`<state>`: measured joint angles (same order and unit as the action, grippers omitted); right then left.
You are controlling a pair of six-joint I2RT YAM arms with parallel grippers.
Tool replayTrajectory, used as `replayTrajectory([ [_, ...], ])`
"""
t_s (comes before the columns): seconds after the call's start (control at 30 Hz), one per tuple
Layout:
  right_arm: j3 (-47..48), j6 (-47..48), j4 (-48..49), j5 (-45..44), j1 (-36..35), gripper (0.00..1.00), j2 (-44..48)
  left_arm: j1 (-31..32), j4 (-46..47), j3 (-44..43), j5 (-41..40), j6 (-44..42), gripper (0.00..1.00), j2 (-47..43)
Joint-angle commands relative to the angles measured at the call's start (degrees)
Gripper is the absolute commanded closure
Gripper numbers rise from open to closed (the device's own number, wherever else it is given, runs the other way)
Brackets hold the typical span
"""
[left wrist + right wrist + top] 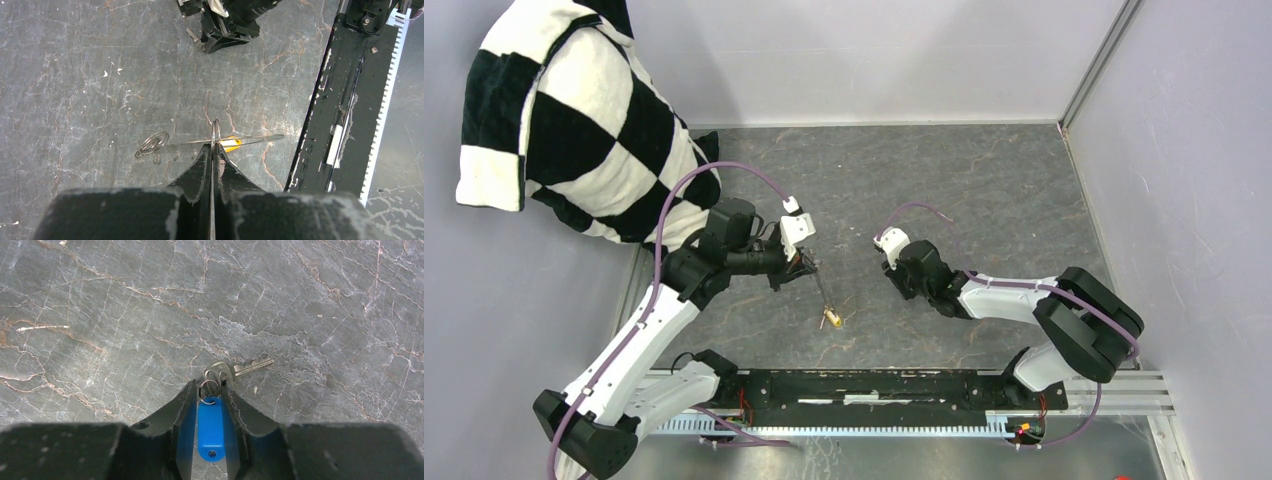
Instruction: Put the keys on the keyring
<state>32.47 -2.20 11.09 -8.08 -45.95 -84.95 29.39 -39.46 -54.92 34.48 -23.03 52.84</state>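
Note:
My left gripper (215, 148) is shut on the keyring (260, 137), a thin grey wire loop seen almost edge-on, with a small coiled ring (152, 142) at one end. The yellow-headed key (231, 144) lies on the table below that wire. From above, the left gripper (809, 265) holds the wire, which slants toward the yellow key (830, 319). My right gripper (211, 388) is low over the table, its jaws open and close on either side of the blue key head (211, 427). That key's silver blade (250, 366) and small ring lie just past the fingertips. The right gripper (892, 262) stands right of the left one.
A black-and-white checkered cloth (574, 130) hangs at the back left. A black rail (874, 385) runs along the near edge and appears again as the rail (340, 100) in the left wrist view. Grey walls close in the marbled table (984, 180).

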Motion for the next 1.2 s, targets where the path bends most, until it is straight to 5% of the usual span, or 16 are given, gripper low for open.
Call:
replayTrajectory([
  [0.0,1.1,1.7,1.8,0.5,0.3,0.71,0.1,0.2,0.7,-3.2,-0.1,2.3,0.98,0.0],
  [0.17,1.2,1.7,1.9,1.8,0.2,1.0,0.0,0.2,0.4,-3.5,-0.4,2.4,0.98,-0.1],
  [0.67,-3.5,-4.1,7.1,22.2,0.6,1.0,7.1,0.2,-0.7,-3.0,-1.1,3.3,0.98,-0.4],
  [1.17,0.8,-5.8,6.3,32.2,5.0,0.98,-0.4,0.2,-0.7,-2.1,0.2,3.0,0.98,-0.6],
])
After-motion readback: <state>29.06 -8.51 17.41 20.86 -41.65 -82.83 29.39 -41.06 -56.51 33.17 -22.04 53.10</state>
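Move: The blue-tagged key lies on the table right at the right hand's parted fingers: its ring is between the tips, its tag's middle about 2 cm back and 1 cm to the right. The keyring, a holed metal disc gripped by the left hand, has its middle some 17 cm left, 5 cm back and 14 cm up; the yellow tag under it is roughly 13 cm left and 9 cm back, 2 cm higher. From the left hand the blue tag is about 19 cm right, 3 cm ahead, 21 cm below. The right fingers first shut fully, pinching the blue key's split ring or the key head beside it while the hand stays low, then lift about 4 cm and swing left towards the keyring. From there the hand draws back some 5 cm towards its base, sinking again by about 2 cm, and turns roughly 25 degrees, rolling and swinging counter-clockwise with the fingers tipping steeper, while the left hand holds the keyring nearly still. ##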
